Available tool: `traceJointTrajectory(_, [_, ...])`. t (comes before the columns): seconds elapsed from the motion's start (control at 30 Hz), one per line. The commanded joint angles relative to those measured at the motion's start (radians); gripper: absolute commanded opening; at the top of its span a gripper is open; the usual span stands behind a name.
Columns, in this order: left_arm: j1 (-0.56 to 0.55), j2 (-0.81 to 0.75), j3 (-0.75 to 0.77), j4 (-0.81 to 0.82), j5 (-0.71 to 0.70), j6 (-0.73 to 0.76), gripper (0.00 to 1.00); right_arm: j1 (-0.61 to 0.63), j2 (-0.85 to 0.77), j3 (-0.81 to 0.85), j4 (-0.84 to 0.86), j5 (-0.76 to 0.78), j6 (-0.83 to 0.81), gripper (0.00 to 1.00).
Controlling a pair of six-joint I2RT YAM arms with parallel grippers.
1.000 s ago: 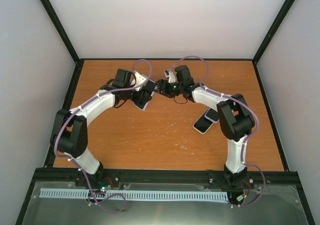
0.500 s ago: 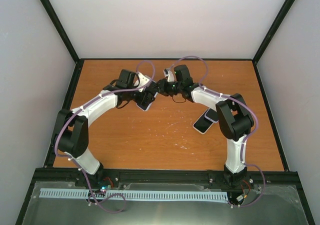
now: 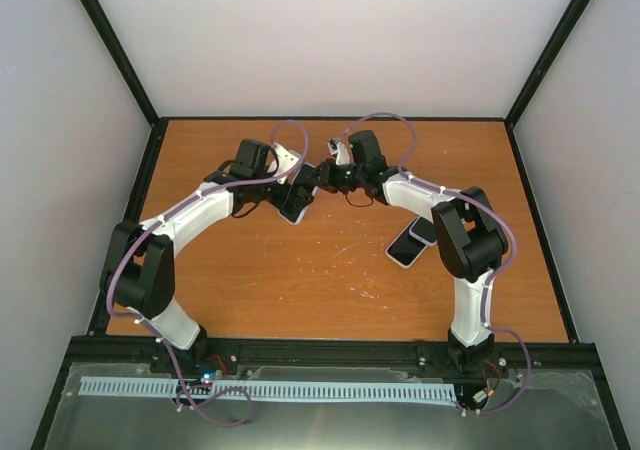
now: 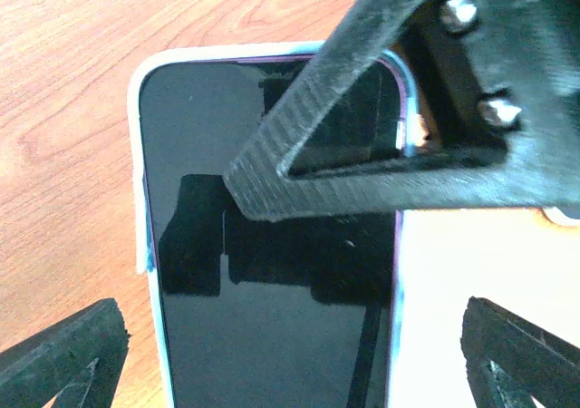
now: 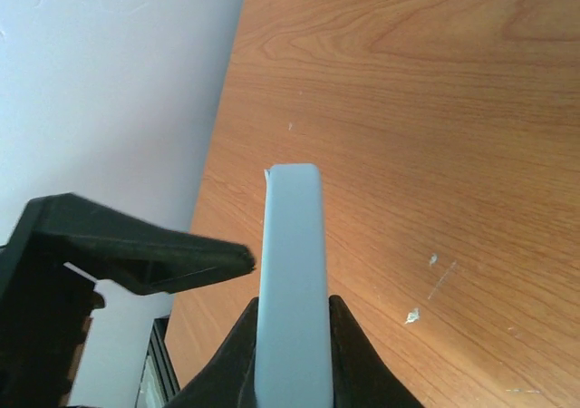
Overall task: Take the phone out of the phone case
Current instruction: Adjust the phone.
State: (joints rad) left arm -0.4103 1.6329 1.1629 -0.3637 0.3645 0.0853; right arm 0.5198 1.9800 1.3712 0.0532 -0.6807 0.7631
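Observation:
The phone (image 4: 272,281) shows its black screen, still seated in the pale blue phone case (image 4: 142,236). In the top view it sits mid-table at the back (image 3: 296,206), where both arms meet. My right gripper (image 5: 292,358) is shut on the case (image 5: 290,245), seen edge-on, one black finger (image 5: 237,358) on each flat side. Its finger (image 4: 362,145) crosses the phone's top end in the left wrist view. My left gripper (image 4: 290,354) is open, its fingertips (image 4: 68,354) standing wide on either side of the phone without touching it.
Two more phones lie overlapping on the wooden table (image 3: 300,280) to the right, one dark-screened in a white rim (image 3: 404,248) and one purple (image 3: 423,230). White walls and black frame rails (image 3: 130,80) enclose the table.
My right gripper has closed onto the case's edge. My left gripper has opened wider and let go of the phone. Both wrists shifted slightly towards each other.

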Motion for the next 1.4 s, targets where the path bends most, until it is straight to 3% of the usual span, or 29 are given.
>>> traceJointTrajectory(0.0, [-0.006,-0.079,-0.032,0.039,0.047,0.0,1.0,-0.013,-0.058,-0.002,0.021,-0.017,-0.035,0.03])
traceJointTrajectory(0.27, [0.109,-0.231,-0.129,0.077,0.301,-0.007,1.0,-0.049,-0.143,-0.049,0.085,-0.149,-0.123,0.03])
traceJointTrajectory(0.53, [0.191,-0.374,-0.243,0.053,0.542,0.075,1.0,-0.086,-0.2,-0.105,0.249,-0.408,-0.182,0.03])
traceJointTrajectory(0.77, [0.2,-0.343,-0.232,-0.067,0.747,0.202,1.0,-0.085,-0.222,-0.05,0.115,-0.566,-0.357,0.04])
traceJointTrajectory(1.0, [0.2,-0.23,-0.191,-0.085,0.904,0.182,0.78,-0.078,-0.244,0.006,-0.052,-0.607,-0.506,0.04])
traceJointTrajectory(1.37, [0.194,-0.191,-0.176,0.017,0.896,0.099,0.47,-0.052,-0.258,0.05,-0.116,-0.628,-0.568,0.04])
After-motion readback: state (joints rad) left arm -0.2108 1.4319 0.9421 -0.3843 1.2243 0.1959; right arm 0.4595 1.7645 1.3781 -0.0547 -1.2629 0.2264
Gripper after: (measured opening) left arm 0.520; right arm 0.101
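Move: The phone in its pale-blue case hangs between the hands. Its middle is about 3 cm back from the right hand's grip, 4 cm to the left and 1 cm lower. From the opened left hand it is roughly 1 cm ahead, 2 cm to the right and level. On the table about 15 cm below the right hand, the white-rimmed phone lies some 15 cm back and 22 cm right, the lilac phone 11 cm back and 27 cm right. The cased phone, still pinched by its edge in the right hand, is carried up about 13 cm and back some 10, while that wrist tips up and swings counter-clockwise. The left hand, already open, backs off about 11 cm and rises 7, drifting left and returning. It rolls its left side down and turns clockwise, then half closes its fingers around the phone's near left edge, contact not clear. ##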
